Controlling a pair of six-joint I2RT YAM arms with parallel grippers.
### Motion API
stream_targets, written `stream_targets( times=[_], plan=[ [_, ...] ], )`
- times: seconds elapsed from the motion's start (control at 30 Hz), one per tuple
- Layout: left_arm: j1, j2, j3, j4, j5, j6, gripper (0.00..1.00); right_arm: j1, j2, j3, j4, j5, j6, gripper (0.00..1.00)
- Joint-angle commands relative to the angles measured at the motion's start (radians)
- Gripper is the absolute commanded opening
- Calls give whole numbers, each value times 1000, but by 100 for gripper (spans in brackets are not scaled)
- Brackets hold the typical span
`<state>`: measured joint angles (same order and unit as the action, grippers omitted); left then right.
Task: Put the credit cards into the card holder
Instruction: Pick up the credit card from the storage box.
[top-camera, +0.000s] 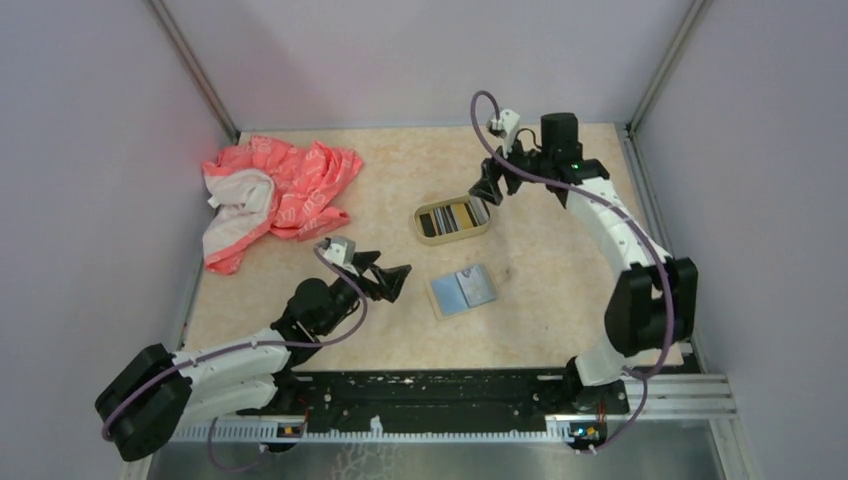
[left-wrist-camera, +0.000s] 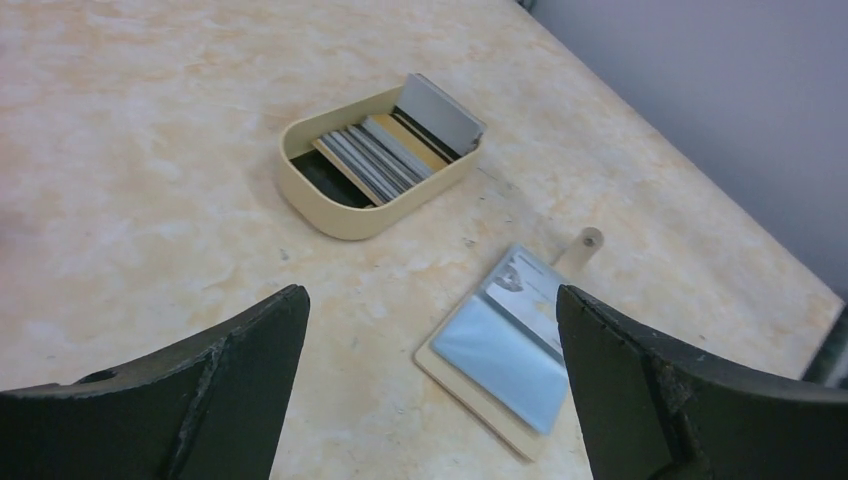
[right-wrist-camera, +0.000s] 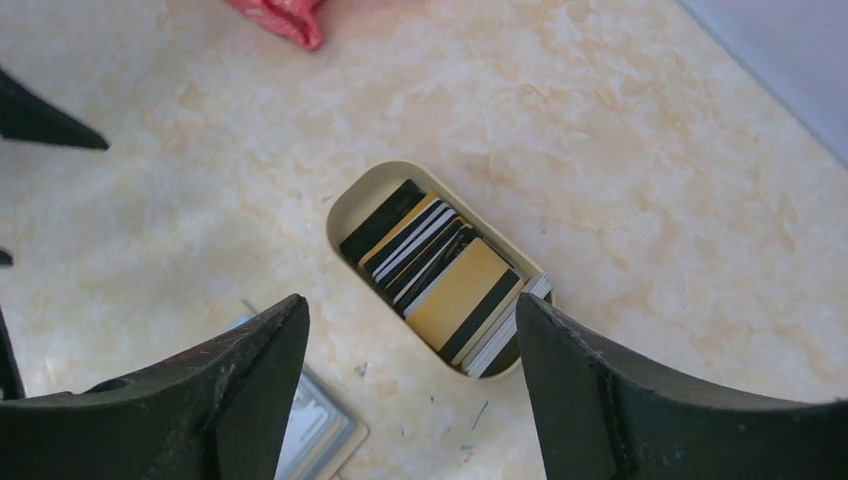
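Observation:
The card holder (top-camera: 452, 238), a small cream-gold tin, sits mid-table with several credit cards (top-camera: 450, 216) standing on edge inside, striped dark, white and tan. A few more credit cards (top-camera: 463, 290) lie stacked flat in front of it, pale blue and silvery on a tan one. My left gripper (top-camera: 399, 283) is open and empty, just left of this stack. The stack (left-wrist-camera: 498, 352) shows between its fingers, with the card holder (left-wrist-camera: 340, 215) beyond. My right gripper (top-camera: 498, 190) is open and empty above the holder's right end. Its view looks down on the holder (right-wrist-camera: 345, 205), the upright cards (right-wrist-camera: 440, 275) and the stack (right-wrist-camera: 312, 425).
A crumpled pink and white cloth (top-camera: 275, 195) lies at the back left of the table. Grey walls close in the table on three sides. A black and metal rail (top-camera: 450, 400) with the arm bases runs along the near edge.

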<state>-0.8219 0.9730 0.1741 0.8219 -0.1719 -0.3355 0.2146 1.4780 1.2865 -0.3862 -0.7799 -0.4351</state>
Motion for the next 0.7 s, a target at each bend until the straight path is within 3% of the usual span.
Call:
stream_targets(
  times=[0.0, 0.07, 0.23, 0.67],
  plan=[
    [6, 43, 28, -33, -133, 91, 99, -1, 239, 212, -124, 96, 189, 68],
    [6, 58, 29, -30, -135, 79, 99, -1, 320, 289, -184, 154, 201, 63],
    [6, 50, 0, -14, -179, 27, 99, -1, 446, 378, -226, 234, 223, 63],
    [5, 141, -33, 50, -172, -105, 97, -1, 578, 419, -269, 214, 252, 53]
  ],
)
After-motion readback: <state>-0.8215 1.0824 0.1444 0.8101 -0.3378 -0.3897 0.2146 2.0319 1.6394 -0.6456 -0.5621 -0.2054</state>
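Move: The pale credit cards leaning at the near-right end of the storage box lie about 8 cm ahead of the right hand, 1 cm to its left and some 19 cm below. The gold card is 4 cm left and 1 cm nearer than they are; the box's middle is roughly 6 cm ahead of the hand and 8 left. The card holder sits about 12 cm back and 7 left. From the left hand the pale cards are some 21 cm ahead, 21 right and 12 lower. Towards the pale cards at the storage box's right end, the open right hand swings forward about 7 cm, then drops almost straight down, some 15 cm in all, slowing above them. Its fingers tip roughly 35 degrees further down, turn a little clockwise and partly close, gripping nothing yet. The empty left hand sinks about 5 cm and drifts slightly left, fingers wide. ##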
